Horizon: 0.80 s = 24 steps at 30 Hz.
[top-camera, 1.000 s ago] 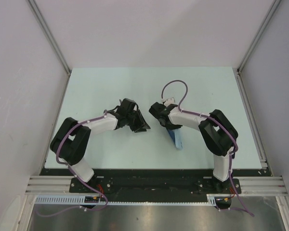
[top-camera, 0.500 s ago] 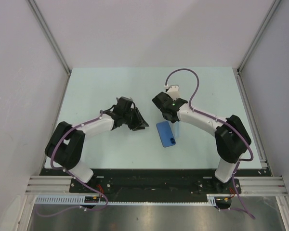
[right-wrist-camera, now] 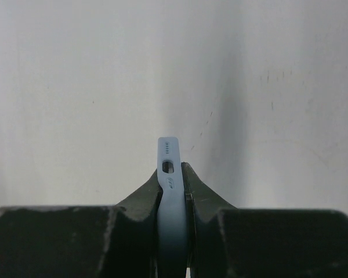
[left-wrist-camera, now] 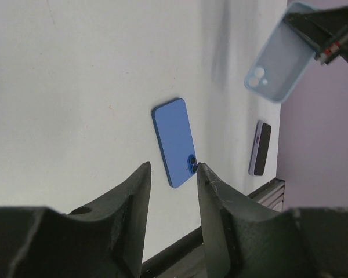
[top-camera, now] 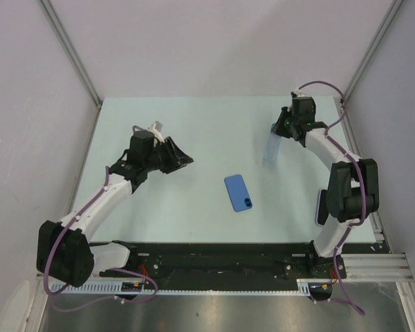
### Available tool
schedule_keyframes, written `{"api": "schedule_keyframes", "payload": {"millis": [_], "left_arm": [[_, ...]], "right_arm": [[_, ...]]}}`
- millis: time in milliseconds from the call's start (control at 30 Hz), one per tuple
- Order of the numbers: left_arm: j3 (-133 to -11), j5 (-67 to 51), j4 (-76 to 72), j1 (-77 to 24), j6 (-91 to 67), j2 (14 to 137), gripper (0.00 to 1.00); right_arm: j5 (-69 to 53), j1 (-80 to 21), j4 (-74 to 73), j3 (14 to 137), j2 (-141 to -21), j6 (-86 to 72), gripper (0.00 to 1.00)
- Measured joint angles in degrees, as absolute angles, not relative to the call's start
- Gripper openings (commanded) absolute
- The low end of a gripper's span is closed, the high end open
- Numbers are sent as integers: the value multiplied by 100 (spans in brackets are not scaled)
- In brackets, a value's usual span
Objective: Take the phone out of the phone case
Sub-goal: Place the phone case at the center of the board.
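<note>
The blue phone (top-camera: 238,192) lies flat on the table, back and camera lenses up, out of its case; the left wrist view shows the phone (left-wrist-camera: 175,142) too. The pale blue phone case (top-camera: 270,148) hangs empty above the back right of the table, with my right gripper (top-camera: 279,133) shut on one of its edges. In the right wrist view the case (right-wrist-camera: 169,168) stands edge-on between the fingers of the right gripper (right-wrist-camera: 173,176). The case (left-wrist-camera: 278,53) also shows far off in the left wrist view. My left gripper (top-camera: 185,160) hovers left of the phone, open and empty, as the left gripper (left-wrist-camera: 173,168) shows in its own view.
A second phone (top-camera: 319,207), lilac with a dark face, lies near the table's right edge beside the right arm's base; the left wrist view shows this second phone (left-wrist-camera: 260,148) as well. The table's front rail (top-camera: 214,247) runs along the near edge.
My right arm swung to the back right with the case, away from the phone, which now lies flat on the table. My left arm drew back to the left and its jaws widened slightly.
</note>
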<state>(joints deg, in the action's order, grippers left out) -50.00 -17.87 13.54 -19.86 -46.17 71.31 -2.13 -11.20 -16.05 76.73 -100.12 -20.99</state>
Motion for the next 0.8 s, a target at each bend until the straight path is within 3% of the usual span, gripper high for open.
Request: {"api": "schedule_keyframes", "payload": {"millis": [133, 433, 500, 533, 567, 600, 633, 667, 700, 800], "left_arm": [[-5000, -1940, 1433, -1920, -4392, 6816, 44], [-4978, -2137, 1476, -1702, -4191, 6608, 45], [-4945, -2147, 1483, -1673, -4176, 6587, 46], [-4943, -2163, 1500, -1658, -4163, 6587, 47], [-4943, -2167, 1507, -1647, -4154, 6587, 48], [-4943, -2176, 1520, -1636, -4150, 6587, 50], [-4943, -2185, 1520, -1629, -4147, 6587, 55], [-4943, -2198, 1522, -1621, -4141, 6587, 59], [-4943, -2220, 1527, -1616, -4132, 6587, 63], [-4943, -2268, 1551, -1605, -4058, 6587, 73]], "right_arm": [[-1168, -526, -930, 7710, -10501, -2141, 2], [-2025, -128, -668, 8333, -11749, -2248, 3], [-2069, -91, -685, 8364, -11802, -2248, 14], [-2091, -82, -701, 8377, -11808, -2248, 26], [-2093, -71, -701, 8396, -11808, -2248, 51], [-2091, -62, -711, 8431, -11808, -2250, 58], [-2080, -54, -760, 8493, -11813, -2285, 72], [-2021, -49, -819, 8578, -11824, -2283, 75], [-1938, -51, -880, 8665, -11832, -2283, 99], [-1559, -51, -1135, 8899, -11834, -2233, 100]]}}
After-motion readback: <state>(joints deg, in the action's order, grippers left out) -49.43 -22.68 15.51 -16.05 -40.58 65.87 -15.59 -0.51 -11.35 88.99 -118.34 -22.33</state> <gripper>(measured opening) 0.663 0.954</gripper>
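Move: The pale case, still pinched by its far end in the right hand, is bound for a bare patch of board almost directly below that hand, some 13 cm down and perhaps 1 cm back and 1 cm right. The blue phone lies about 22 cm back and 14 cm left of the hand, the black phone roughly 28 cm back and 22 cm right. From the left hand the patch is about 14 cm ahead, 34 cm right and 16 cm down. The case is lowered to the board by the right hand, which sinks about 7 cm while reaching some 6 cm forward and a little right, rolling its left side up slightly. Then the fingers spread wide, letting go of the case's far end, and the hand backs off up, forward and right by 2 cm or so. The empty left hand rises about 2 cm, its fingers opening further. ##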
